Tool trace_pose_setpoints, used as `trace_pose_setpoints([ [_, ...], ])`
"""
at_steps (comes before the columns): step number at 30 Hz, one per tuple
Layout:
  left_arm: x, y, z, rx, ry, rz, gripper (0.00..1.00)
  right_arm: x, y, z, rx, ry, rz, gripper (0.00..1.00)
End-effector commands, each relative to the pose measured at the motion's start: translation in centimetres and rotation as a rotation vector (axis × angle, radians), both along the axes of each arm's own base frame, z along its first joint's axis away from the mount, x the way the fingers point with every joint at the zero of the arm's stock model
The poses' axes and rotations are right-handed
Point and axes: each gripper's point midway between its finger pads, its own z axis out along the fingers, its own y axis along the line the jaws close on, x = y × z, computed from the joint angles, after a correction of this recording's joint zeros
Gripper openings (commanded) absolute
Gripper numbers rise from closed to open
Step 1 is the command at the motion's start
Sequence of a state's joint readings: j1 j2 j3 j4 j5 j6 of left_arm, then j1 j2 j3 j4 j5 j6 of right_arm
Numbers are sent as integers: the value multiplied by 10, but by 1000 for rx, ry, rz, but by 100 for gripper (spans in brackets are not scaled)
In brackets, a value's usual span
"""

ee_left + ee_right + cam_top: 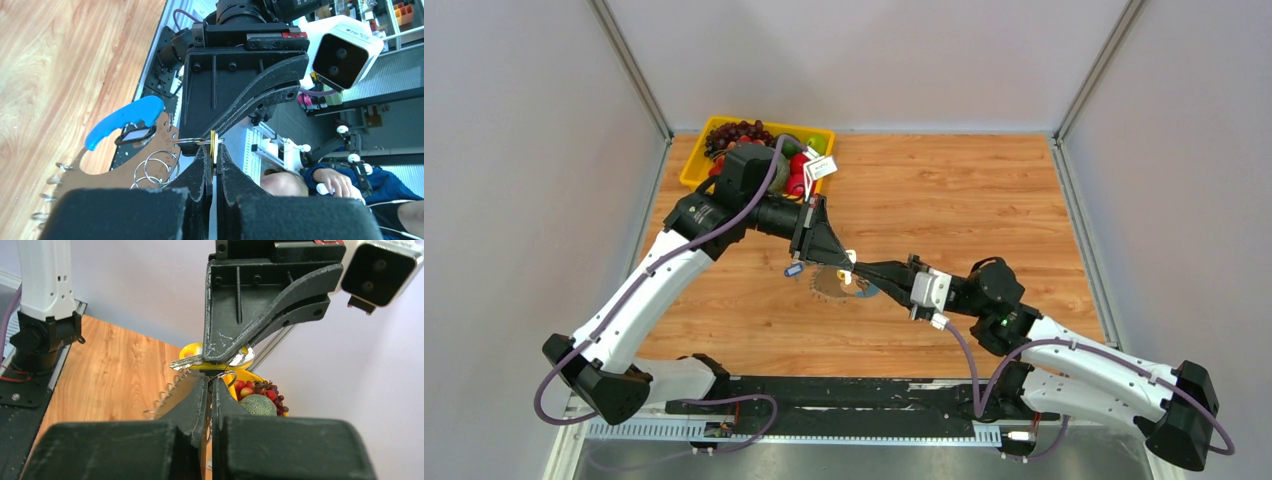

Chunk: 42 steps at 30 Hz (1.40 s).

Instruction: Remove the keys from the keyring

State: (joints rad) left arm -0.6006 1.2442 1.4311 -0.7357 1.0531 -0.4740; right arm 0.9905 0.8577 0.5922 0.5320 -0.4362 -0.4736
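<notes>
The keyring (829, 286) is a brown curved plate edged with small metal rings, one arc a blue strap (125, 119), and it hangs well above the wooden table. My left gripper (213, 150) is shut on a yellow-headed key (213, 141) threaded on a split ring (192, 141). That key's silver blade (184, 362) sticks out sideways in the right wrist view. My right gripper (211, 382) is shut on the split ring (227, 375), tip to tip with the left one. From above, the left gripper (846, 257) and the right gripper (861, 270) meet over the keyring.
A yellow basket (696, 160) of fruit stands at the table's back left, behind the left arm. A small blue-tagged key (793, 269) lies beside the keyring. Grey enclosure walls border the table on three sides.
</notes>
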Motion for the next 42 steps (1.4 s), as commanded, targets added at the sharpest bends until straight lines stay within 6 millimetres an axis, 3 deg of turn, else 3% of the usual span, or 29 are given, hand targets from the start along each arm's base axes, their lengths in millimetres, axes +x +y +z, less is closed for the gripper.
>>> trace_pose_setpoints([
  [1,2,-1,7,-31,-11,-1,0,-23,0,28,6,-235,85,0],
  [7,18,8,-5,-20,38,57,0,-42,-12,33,29,-360,125,0],
  [15,29,3,-32,32,108,52,0,-52,-12,39,13,-425,154,0],
  [20,34,-2,-44,54,142,38,0,-49,-2,30,-46,-422,172,0],
  [27,21,-13,-67,129,160,-52,0,-32,7,20,-108,-431,119,0],
  [34,21,-1,-77,226,62,-35,0,-26,5,18,-130,-398,90,0],
  [35,23,0,-70,220,29,-29,0,-24,5,18,-130,-357,81,7],
  [37,29,3,-57,214,-72,8,0,-20,5,14,-140,-254,72,34],
  [42,53,19,-35,234,-342,154,0,-15,3,2,-139,12,51,48],
])
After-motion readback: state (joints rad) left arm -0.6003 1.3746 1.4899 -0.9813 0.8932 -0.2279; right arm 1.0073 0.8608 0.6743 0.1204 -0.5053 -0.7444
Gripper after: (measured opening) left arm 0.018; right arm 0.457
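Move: The left hand pinches the yellow-capped key, and the right hand's closed fingertips hold its split ring. The key lies about 2 cm left of the right hand and slightly above it. The keyring plate, with its blue handle, hangs almost straight below both hands, about 7 cm down. From the left hand, the blue key tag on the table is some 16 cm ahead, 11 cm left and 30 cm below. The right fingers keep the split ring pinched while the hand edges back 2 cm, then sinks about 6 cm with its fingertips tipping down some 20 degrees. At the bottom they open about halfway, letting go of the ring. The left hand keeps its pinch on the key and sinks 8 cm alongside, its fingertips also tipping down, then swings slightly forward and up. ##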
